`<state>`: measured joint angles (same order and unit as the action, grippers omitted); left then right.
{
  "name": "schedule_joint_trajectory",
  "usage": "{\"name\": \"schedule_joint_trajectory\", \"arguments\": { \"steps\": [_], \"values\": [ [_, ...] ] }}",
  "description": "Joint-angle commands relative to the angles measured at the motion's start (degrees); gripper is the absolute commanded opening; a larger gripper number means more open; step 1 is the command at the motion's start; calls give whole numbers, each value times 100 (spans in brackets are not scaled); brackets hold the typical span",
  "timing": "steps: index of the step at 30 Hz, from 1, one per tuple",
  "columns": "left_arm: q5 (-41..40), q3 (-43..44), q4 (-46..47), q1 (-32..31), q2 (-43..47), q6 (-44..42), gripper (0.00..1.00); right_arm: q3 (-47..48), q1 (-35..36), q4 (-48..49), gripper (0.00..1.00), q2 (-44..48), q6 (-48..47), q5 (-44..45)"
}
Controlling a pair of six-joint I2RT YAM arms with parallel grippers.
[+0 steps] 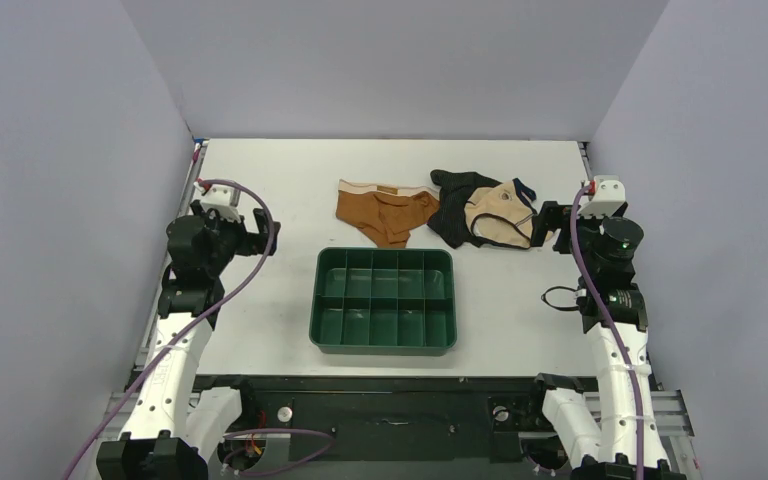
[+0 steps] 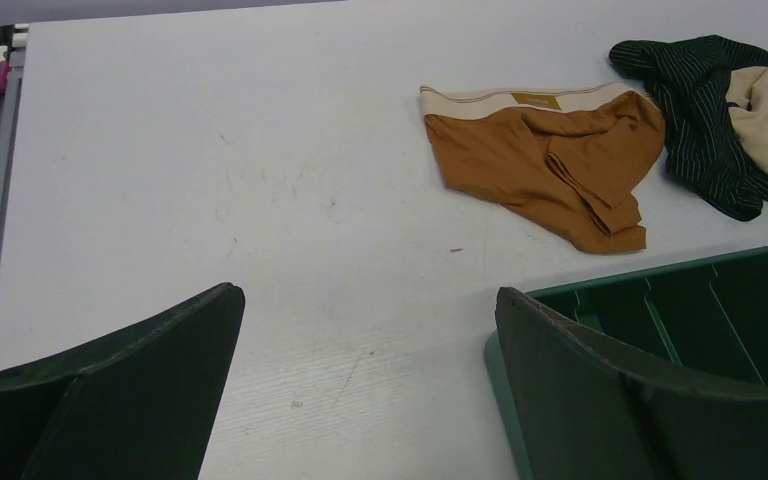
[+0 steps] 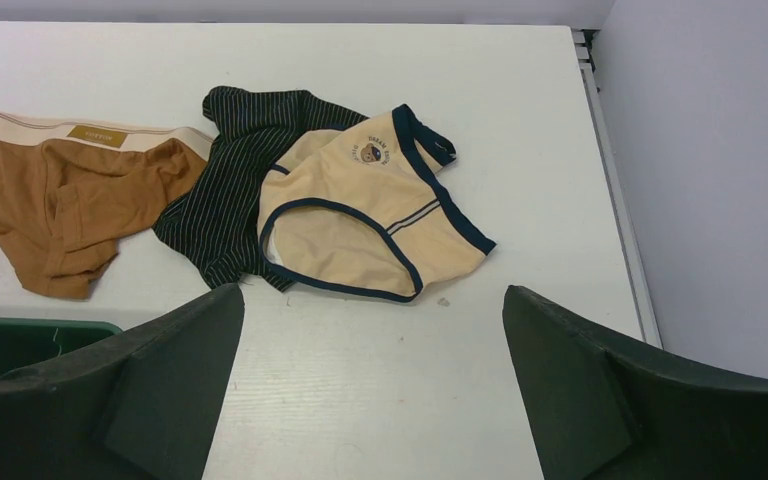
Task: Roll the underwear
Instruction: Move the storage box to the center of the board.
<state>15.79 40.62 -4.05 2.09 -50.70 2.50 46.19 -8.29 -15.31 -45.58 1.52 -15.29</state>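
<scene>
The rust-brown underwear (image 1: pixel 385 212) with a cream waistband lies loosely spread and partly folded on the white table, just beyond the green tray. It also shows in the left wrist view (image 2: pixel 540 160) and in the right wrist view (image 3: pixel 60 200). My left gripper (image 1: pixel 263 234) is open and empty at the table's left side, well to the left of the underwear; in its own view (image 2: pixel 368 292) only bare table lies between the jaws. My right gripper (image 1: pixel 550 226) is open and empty at the right, next to the other garments; its own view (image 3: pixel 372 291) shows bare table between the jaws.
A black pinstriped garment (image 1: pixel 450 215) lies touching the underwear's right side, with a beige garment with dark trim (image 1: pixel 500 215) partly on top of it. A green divided tray (image 1: pixel 380 349) stands at the table's middle front. Grey walls close in the left, right and back.
</scene>
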Motion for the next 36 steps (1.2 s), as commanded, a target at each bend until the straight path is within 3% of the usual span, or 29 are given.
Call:
{"name": "schedule_joint_trajectory", "arguments": {
  "steps": [1,12,18,32,36],
  "values": [
    [310,193,-40,20,115,-85,97,-17,-76,121,97,150,-89,-98],
    [638,249,-268,29,114,-217,97,-52,-119,143,97,197,-108,-266],
    [1101,284,-735,-119,-99,-720,97,-29,-120,90,97,181,-271,-374],
    [15,658,-1222,-1694,-1670,-553,100,-4,-111,31,97,-1,-453,-542],
    [-78,836,-1450,-1891,-2298,-473,88,8,-103,30,97,-20,-468,-578]
  ]
}}
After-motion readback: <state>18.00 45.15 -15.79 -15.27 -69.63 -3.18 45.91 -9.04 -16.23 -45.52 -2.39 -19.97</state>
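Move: The storage box is the left gripper's goal: its middle lies about 28 cm to the right, 6 cm back and some 22 cm below, with the left rim about 12 cm to the right. The brown underwear is about 28 cm right and 16 cm ahead, the black striped garment roughly 49 cm right and 17 cm ahead, both some 25 cm down. From the right gripper, the box's middle is about 31 cm left, 4 cm back and 25 cm below. Bring the left gripper down about 11 cm and to the right about 10 cm towards the storage box's left rim, easing off gently before gathering speed. As it descends, tip the fingers some 25 degrees downward and swing them about 20 degrees clockwise. Keep them wide open, to finish with one finger outside the left wall and the other over the compartments, not yet gripping. ##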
